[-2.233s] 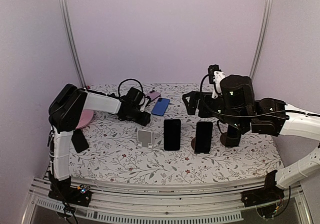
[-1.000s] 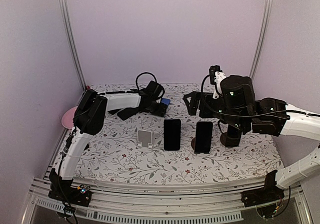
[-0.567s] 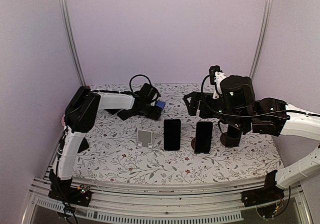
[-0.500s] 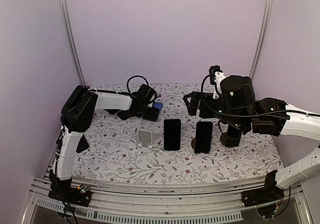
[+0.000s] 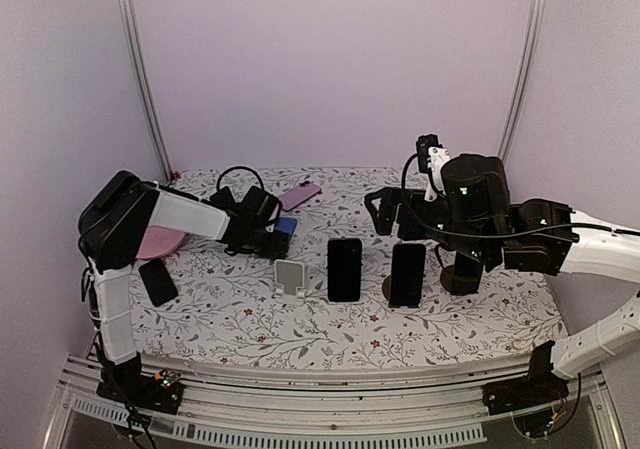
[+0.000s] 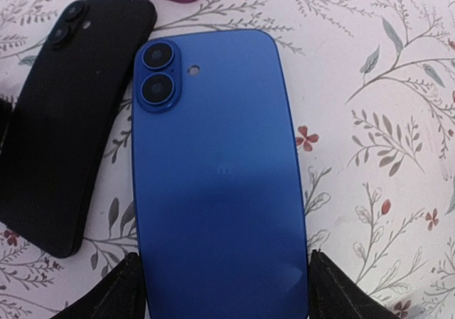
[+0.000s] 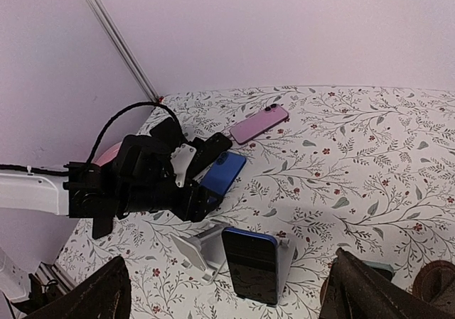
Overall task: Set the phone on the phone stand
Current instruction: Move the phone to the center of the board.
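A blue phone (image 6: 217, 184) lies back-up between my left gripper's (image 6: 222, 294) fingers (image 6: 121, 294), which press on its two long edges just above the flowered table. From the top view, that gripper (image 5: 268, 235) and the blue phone (image 5: 287, 225) sit just behind and left of the empty white phone stand (image 5: 290, 275). The right wrist view shows the same stand (image 7: 193, 248) below the blue phone (image 7: 224, 172). My right gripper (image 5: 385, 209) hangs open above the table's middle, holding nothing.
Two dark-screened phones (image 5: 344, 268) (image 5: 407, 274) stand on other stands right of the white one. A pink phone (image 5: 300, 195) lies at the back, a black phone (image 6: 67, 120) beside the blue one, another black phone (image 5: 157, 281) and a pink plate (image 5: 160, 241) at left.
My left gripper has pulled back from the rear middle toward the left and near side, and the blue phone came with it. The right arm has not moved.
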{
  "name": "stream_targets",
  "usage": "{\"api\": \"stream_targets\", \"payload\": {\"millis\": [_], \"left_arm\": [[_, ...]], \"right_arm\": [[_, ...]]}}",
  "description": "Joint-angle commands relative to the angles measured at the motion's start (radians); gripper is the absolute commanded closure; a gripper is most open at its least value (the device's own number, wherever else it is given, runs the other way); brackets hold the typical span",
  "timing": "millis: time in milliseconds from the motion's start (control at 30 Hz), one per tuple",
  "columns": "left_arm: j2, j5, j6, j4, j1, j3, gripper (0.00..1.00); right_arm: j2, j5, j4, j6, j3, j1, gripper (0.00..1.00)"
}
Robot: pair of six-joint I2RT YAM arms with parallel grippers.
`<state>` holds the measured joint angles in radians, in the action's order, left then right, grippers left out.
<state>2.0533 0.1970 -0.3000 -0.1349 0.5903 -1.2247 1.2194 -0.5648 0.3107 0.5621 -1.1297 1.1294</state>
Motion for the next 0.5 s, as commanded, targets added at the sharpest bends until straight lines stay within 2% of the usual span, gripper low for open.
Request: {"api": "stream_targets", "payload": {"millis": [0, 167, 367, 467], "left_arm": [[-0.022, 0.003, -0.06, -0.097, -0.021, 0.163, 0.39], [-0.135, 0.006, -0.11, -0.061, -0.012, 0.317, 0.39], [-0.258, 0.018, -0.146, -0.058, 0.001, 0.422, 0.39], [-0.276, 0.011, -0.144, -0.07, 0.006, 0.411, 0.31]], "right_arm": [[-0.018, 0.023, -0.028, 0.009, 0.01, -0.005, 0.01], [-0.009, 0.036, -0.041, 0.012, 0.012, -0.005, 0.01], [0.013, 0.053, -0.047, 0.006, -0.002, -0.004, 0.01], [0.017, 0.056, -0.049, 0.008, -0.002, -0.005, 0.01]]}}
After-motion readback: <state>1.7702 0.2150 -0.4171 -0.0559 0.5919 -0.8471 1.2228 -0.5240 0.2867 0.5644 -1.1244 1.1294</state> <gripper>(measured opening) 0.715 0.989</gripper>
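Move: Behind and to the left, some 10 cm back and 9 cm left of the left hand and its blue phone, lies the bare patch of board they head for. The empty white stand is about 10 cm back and 5 cm right; the flat black phone about 9 cm ahead and 4 cm left, the black stand roughly 13 cm ahead and 11 cm left. From the right hand the patch is some 9 cm ahead, 34 cm left and 31 cm below. Drawing the blue phone back and to its left at table height, the left hand covers about 9 cm, more back than left, leaving the flat black phone behind and heading for the bare board left of the white stand. The fingers keep their hold on the phone's long edges, and the wrist turns some 5 degrees counter-clockwise, the phone sliding flat along the cloth. ##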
